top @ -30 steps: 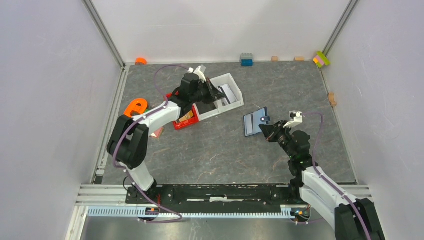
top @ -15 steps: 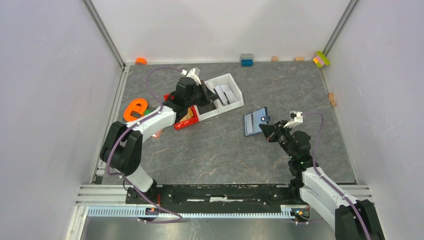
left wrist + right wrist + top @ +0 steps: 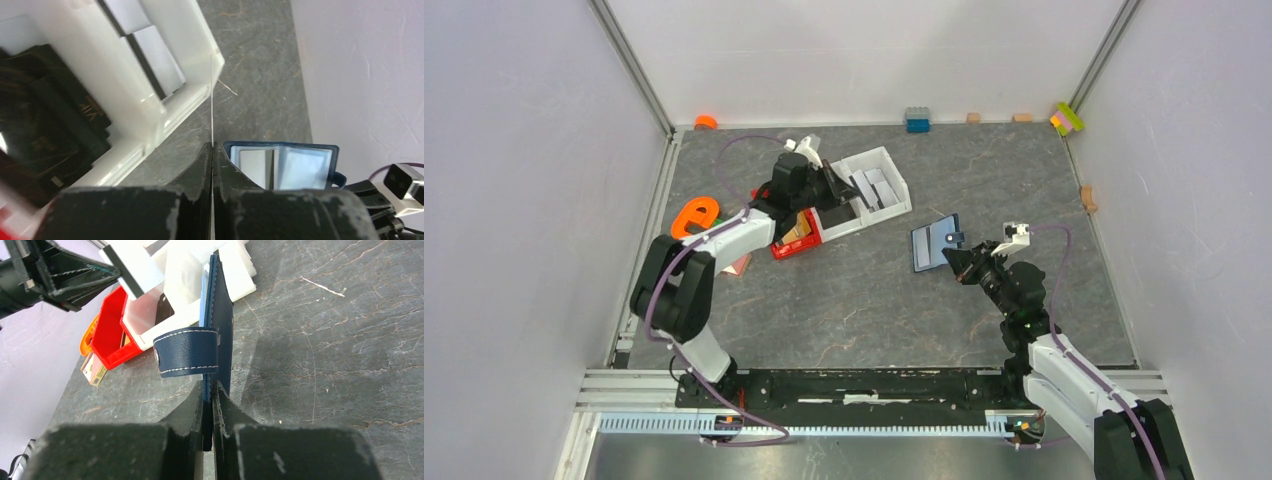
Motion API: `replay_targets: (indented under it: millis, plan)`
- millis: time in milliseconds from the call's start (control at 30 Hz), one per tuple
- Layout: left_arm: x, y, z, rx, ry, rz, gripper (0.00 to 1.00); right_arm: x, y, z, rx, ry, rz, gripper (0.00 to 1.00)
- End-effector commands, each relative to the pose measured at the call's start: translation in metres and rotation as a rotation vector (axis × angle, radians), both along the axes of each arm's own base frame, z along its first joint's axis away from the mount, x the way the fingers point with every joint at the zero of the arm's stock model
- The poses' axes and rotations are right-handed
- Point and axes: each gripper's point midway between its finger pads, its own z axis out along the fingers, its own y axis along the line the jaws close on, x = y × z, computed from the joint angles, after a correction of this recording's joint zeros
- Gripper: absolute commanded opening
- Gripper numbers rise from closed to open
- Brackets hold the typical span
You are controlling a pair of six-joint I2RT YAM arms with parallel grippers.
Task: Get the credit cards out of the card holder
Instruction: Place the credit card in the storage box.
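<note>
The navy card holder (image 3: 932,244) is held open and nearly flat over the mat, and my right gripper (image 3: 960,260) is shut on its edge. In the right wrist view the holder's edge (image 3: 222,325) runs up from the gripper (image 3: 210,395), with its strap tab (image 3: 187,352) folded across. The left wrist view shows its light blue inside (image 3: 300,167). My left gripper (image 3: 832,187) hovers at the white bin (image 3: 894,160), shut (image 3: 212,150) on a thin credit card (image 3: 212,100) seen edge-on. Two light grey credit cards (image 3: 874,187) lie in the bin's right compartment.
A black item (image 3: 45,130) fills the white bin's other compartment. A red bin (image 3: 789,247) with brown pieces sits beside it, and an orange object (image 3: 694,213) lies further left. Small blocks (image 3: 916,119) line the back wall, with more along the right edge (image 3: 1088,197).
My left gripper has drawn back to the left from over the white bin's right compartment, staying shut. The right gripper and the card holder have not moved.
</note>
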Motion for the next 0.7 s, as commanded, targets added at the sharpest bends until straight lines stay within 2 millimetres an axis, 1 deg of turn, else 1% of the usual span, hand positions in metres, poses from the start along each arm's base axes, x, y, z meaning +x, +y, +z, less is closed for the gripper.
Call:
replay_targets:
  millis: [0,67,267,367,433,533,667]
  plan:
    - [0.013,-0.036,0.01,-0.128,0.024,-0.116,0.02,0.005,-0.002,0.019,0.007,-0.074,-0.012,0.0]
    - [0.019,-0.039,0.007,-0.128,0.03,-0.111,0.02,0.006,-0.002,0.018,0.004,-0.074,-0.015,0.0]
    - [0.045,-0.039,-0.008,-0.072,0.047,-0.048,0.02,0.005,-0.003,0.021,0.007,-0.079,-0.018,0.0]
    - [0.054,-0.046,-0.01,-0.091,0.066,-0.05,0.02,0.005,-0.003,0.02,0.006,-0.08,-0.02,0.0]
    - [0.061,-0.053,-0.014,-0.102,0.085,-0.062,0.02,0.005,-0.003,0.019,0.007,-0.075,-0.02,0.0]
    - [0.073,-0.05,-0.026,-0.052,0.126,-0.018,0.02,0.005,-0.003,0.018,0.007,-0.071,-0.02,0.0]
    - [0.081,-0.049,-0.035,-0.016,0.143,-0.002,0.02,0.006,-0.003,0.018,0.006,-0.072,-0.021,0.0]
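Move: The left hand, pinching a white card, has the storage box's right compartment, where the cards lie, about 8 cm ahead, 6 cm to its right and some 13 cm below. The black-card compartment is roughly 4 cm ahead and 4 cm left, and the card holder about 10 cm back, 17 cm right and slightly lower. From the right hand, which grips the holder, the right compartment lies some 21 cm ahead and 14 cm left. Keeping its pinch on the card, the left hand carries it out over the box towards the right compartment, first sinking about 3 cm while going right and forward, then running on mostly forward at nearly that height, in all about 7 cm forward and 5 cm right, its fingers tipping down some 5 degrees. The right hand stays in place and keeps its hold on the card holder. ##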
